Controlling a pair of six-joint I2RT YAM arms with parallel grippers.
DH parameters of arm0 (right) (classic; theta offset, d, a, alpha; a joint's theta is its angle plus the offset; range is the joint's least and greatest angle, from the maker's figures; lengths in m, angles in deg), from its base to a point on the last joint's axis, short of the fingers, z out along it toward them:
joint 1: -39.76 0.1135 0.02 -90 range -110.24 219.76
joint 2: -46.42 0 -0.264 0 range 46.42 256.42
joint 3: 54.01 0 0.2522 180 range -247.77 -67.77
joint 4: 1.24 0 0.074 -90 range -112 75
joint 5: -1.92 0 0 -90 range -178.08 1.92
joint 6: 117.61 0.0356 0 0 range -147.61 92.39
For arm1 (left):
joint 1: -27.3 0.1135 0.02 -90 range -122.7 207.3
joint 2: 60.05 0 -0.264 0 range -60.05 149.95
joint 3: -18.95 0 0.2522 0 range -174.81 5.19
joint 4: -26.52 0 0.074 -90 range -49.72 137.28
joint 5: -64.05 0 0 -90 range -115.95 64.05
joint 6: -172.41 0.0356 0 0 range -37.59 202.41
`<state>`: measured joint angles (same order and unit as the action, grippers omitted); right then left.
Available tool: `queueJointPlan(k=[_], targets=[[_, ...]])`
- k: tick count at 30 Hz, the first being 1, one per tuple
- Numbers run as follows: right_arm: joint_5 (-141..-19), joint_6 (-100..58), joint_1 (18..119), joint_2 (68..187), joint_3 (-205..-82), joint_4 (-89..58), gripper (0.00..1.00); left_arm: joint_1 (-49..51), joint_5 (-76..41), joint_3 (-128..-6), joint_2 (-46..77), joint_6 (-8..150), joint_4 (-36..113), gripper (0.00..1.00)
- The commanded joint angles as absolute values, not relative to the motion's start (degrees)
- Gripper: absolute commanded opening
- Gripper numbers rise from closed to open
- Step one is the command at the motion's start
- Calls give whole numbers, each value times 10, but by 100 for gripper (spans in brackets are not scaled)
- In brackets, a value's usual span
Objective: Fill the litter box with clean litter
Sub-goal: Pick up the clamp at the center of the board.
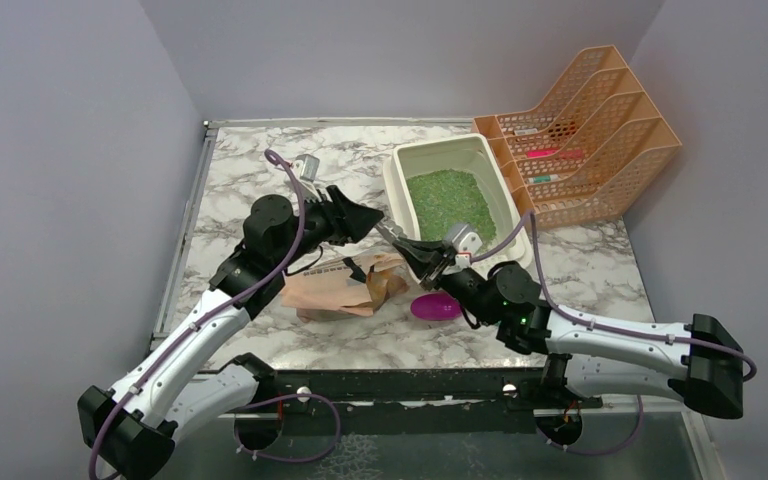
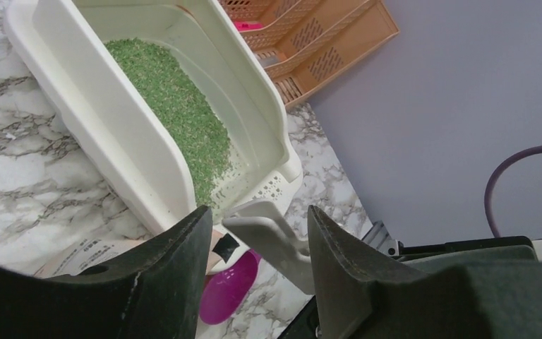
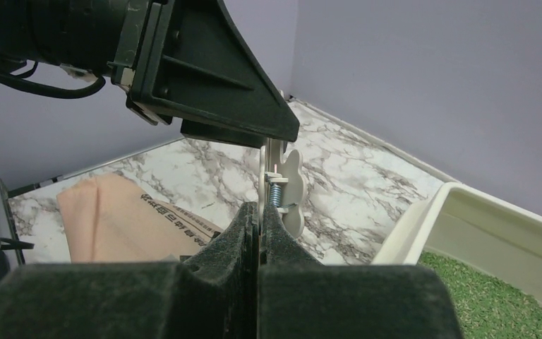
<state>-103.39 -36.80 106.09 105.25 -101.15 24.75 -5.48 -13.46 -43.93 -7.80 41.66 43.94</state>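
The cream-white litter box (image 1: 397, 190) stands at the back centre with green clean litter (image 1: 450, 200) across its floor. It also shows in the left wrist view, litter box (image 2: 113, 134) and litter (image 2: 176, 113), and at the right of the right wrist view (image 3: 466, 205). My right gripper (image 1: 405, 245) is shut (image 3: 260, 206) on a white spring clip (image 3: 286, 183), holding it up just in front of the box. My left gripper (image 1: 378, 222) has its jaws apart (image 2: 259, 212) around the clip's flat handle (image 2: 275, 240); the handle lies against the right finger, with a gap to the left one.
A tan paper bag (image 1: 340, 290) with dark characters lies flat under both grippers. A magenta scoop (image 1: 435, 307) rests on the marble beside it. An orange mesh file rack (image 1: 580, 130) stands at the back right against the wall, right of the box.
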Motion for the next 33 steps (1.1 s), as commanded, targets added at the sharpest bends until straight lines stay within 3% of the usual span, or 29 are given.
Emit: queueJointPlan(k=[1, 7, 10, 12, 15, 17, 18, 22, 24, 26, 33], targets=[[-1021, -353, 1064, 1066, -1031, 292, 1, -62, -132, -424, -80, 389, 348, 46], [-999, -344, 1064, 1075, -1032, 282, 1, -63, -117, -413, -75, 384, 330, 10], [-998, -336, 1064, 1073, -1035, 264, 1, -64, -117, -414, -79, 390, 340, 0], [-995, -324, 1064, 1063, -1040, 236, 7, -64, -124, -416, -83, 400, 351, 0], [-999, -317, 1064, 1046, -1053, 191, 22, -64, -140, -421, -89, 422, 374, 0], [-1018, -304, 1064, 1037, -1071, 141, 51, -63, -154, -424, -92, 431, 391, 0], [-1036, -288, 1064, 1039, -1094, 101, 60, -64, -159, -425, -93, 434, 397, 0], [-1110, -255, 1064, 1073, -1202, -107, 74, -64, -178, -432, -98, 449, 426, 0], [-1176, -220, 1061, 1085, -1241, -163, 89, -64, -188, -434, -101, 456, 440, 0], [-1144, -204, 1040, 1086, -1256, -192, 94, -64, -199, -438, -103, 461, 453, 0], [-765, -81, 824, 1101, -1296, -255, 100, -64, -204, -446, -106, 467, 471, 0]])
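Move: The clamp, still held in the right fingers, has its middle about 2 cm back and 3 cm to the right of the left hand point, level with it; from the right hand it is some 3 cm ahead, 3 cm left. Roughly 26 cm below the left hand, the litter bag's middle is level and 8 cm left, the litter box 16 cm ahead and 17 cm right. The box is about 21 cm ahead and 12 cm right of the right hand. Close the left gripper from half open onto the clamp's far end, rising a little, while the right keeps its pinch. Once the left grips, open the right fingers wide and take that hand off, up and then forward about 6 cm and slightly right towards the litter box, tipping some 25 degrees down. Meanwhile sink the left about 3 cm from its high point, easing left with the clamp held. ##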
